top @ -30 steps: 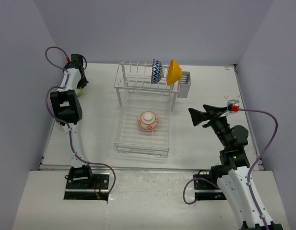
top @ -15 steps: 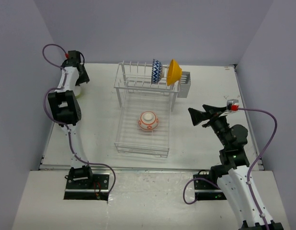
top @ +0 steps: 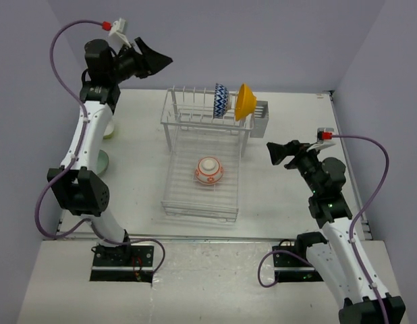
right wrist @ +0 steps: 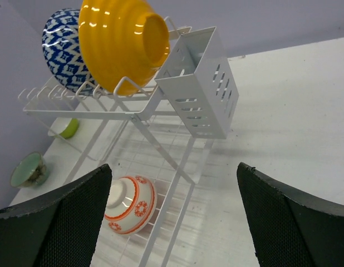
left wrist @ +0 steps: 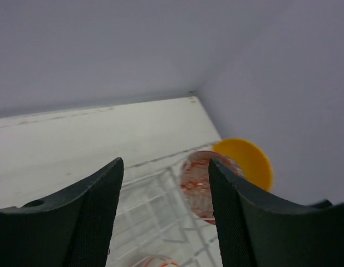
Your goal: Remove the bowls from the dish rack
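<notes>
The white wire dish rack [top: 173, 126] stands mid-table. On its upper tier stand the blue-and-white zigzag bowl [top: 220, 101] and the orange-yellow bowl [top: 245, 101], both on edge. The white bowl with orange-red pattern [top: 209, 170] lies upside down on the lower tray. My left gripper [top: 161, 63] hangs high at the back left, open and empty, pointing at the rack. In the left wrist view the zigzag bowl's reddish inside [left wrist: 197, 183] shows between my fingers. My right gripper [top: 269, 154] is open and empty, right of the rack, apart from the patterned bowl [right wrist: 130, 204].
A mint green bowl [top: 100, 162] and a lime green bowl [top: 109, 128] sit on the table at the left, near the left arm. The grey cutlery holder [top: 260, 119] hangs on the rack's right end. Purple walls enclose the table on three sides.
My left arm has risen from the table's back left, and its gripper has opened and swung toward the rack. The right gripper has edged up and toward the rack.
</notes>
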`<state>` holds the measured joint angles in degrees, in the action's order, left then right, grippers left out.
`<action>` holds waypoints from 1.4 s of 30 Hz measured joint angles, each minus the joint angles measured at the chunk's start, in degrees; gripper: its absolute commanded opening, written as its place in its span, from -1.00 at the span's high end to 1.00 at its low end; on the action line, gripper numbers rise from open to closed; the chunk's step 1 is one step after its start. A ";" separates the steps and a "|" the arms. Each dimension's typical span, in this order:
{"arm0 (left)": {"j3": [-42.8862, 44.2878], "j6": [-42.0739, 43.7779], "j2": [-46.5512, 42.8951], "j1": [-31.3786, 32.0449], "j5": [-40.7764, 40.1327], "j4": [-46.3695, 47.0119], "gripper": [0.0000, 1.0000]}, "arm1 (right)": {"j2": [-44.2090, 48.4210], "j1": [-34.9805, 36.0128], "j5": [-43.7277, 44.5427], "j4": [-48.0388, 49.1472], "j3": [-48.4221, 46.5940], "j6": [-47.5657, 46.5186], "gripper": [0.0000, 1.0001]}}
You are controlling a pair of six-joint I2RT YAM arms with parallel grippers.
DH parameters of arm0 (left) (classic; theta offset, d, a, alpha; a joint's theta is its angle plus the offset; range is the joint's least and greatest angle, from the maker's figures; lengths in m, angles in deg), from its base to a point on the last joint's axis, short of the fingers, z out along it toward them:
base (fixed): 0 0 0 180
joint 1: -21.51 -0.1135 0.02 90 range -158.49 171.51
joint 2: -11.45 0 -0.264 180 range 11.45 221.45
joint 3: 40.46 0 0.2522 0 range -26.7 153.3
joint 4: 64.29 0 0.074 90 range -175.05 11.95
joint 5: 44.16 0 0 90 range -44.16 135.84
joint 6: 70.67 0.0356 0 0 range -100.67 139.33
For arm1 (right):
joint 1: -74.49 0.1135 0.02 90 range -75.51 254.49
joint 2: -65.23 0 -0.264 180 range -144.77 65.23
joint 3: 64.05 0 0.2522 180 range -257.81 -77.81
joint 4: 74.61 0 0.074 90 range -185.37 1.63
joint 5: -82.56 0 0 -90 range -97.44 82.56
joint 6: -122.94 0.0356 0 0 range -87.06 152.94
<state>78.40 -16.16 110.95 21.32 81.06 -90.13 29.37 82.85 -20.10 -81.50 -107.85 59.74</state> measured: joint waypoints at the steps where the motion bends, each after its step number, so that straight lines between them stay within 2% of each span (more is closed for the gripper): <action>1: -0.33 -2.25 -0.17 2.10 3.04 3.21 -0.26 | -1.31 0.00 0.44 -0.37 -1.11 -0.04 -0.86; 7: -1.44 -10.64 5.18 11.58 13.25 12.50 -0.21 | -4.17 0.00 2.86 -3.61 -3.15 -0.09 -0.91; 13: -1.51 -13.49 11.82 17.00 15.08 13.27 -0.20 | -3.78 0.00 3.85 -5.25 -3.15 -0.31 -0.92; 18: -1.36 -13.62 13.31 20.35 15.37 13.07 -0.19 | -2.67 0.00 4.24 -5.73 -3.15 -0.52 -0.92; 27: 1.49 -12.92 13.38 21.57 14.53 10.54 -0.08 | -1.55 0.00 4.22 -5.95 -3.13 -0.72 -0.92; 33: 3.10 -11.85 13.42 21.57 13.55 7.13 0.24 | -0.76 0.00 4.22 -5.95 -2.84 -0.72 -0.92; 42: 4.66 -10.91 13.79 21.57 12.61 3.41 0.50 | -0.22 0.00 4.22 -5.97 -2.36 -0.74 -0.93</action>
<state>83.05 -27.06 124.74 42.89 93.67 -86.72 29.15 82.85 -15.89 -87.46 -110.21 59.00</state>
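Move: The blue-patterned bowl, on edge in the rack's upper tier, stands some 21 cm to the left hand's right, about 7 cm back and 12 cm below. The yellow bowl is roughly 8 cm farther right of it, level with it. The orange-and-white bowl on the lower tier lies about 23 cm back, 16 cm right and 34 cm below the left hand. From the right hand, the blue-patterned bowl lies about 15 cm ahead, 18 cm left, nearly level. The left fingers come astride the upper rim of the blue-patterned bowl, one inside and one outside, and narrow to about half their gap to pinch it. To get there the hand swings some 21 cm right, drawing back and sinking about 6 cm each, while the wrist turns roughly 35 degrees clockwise and the fingers tip down a little; then it holds place as they close. ##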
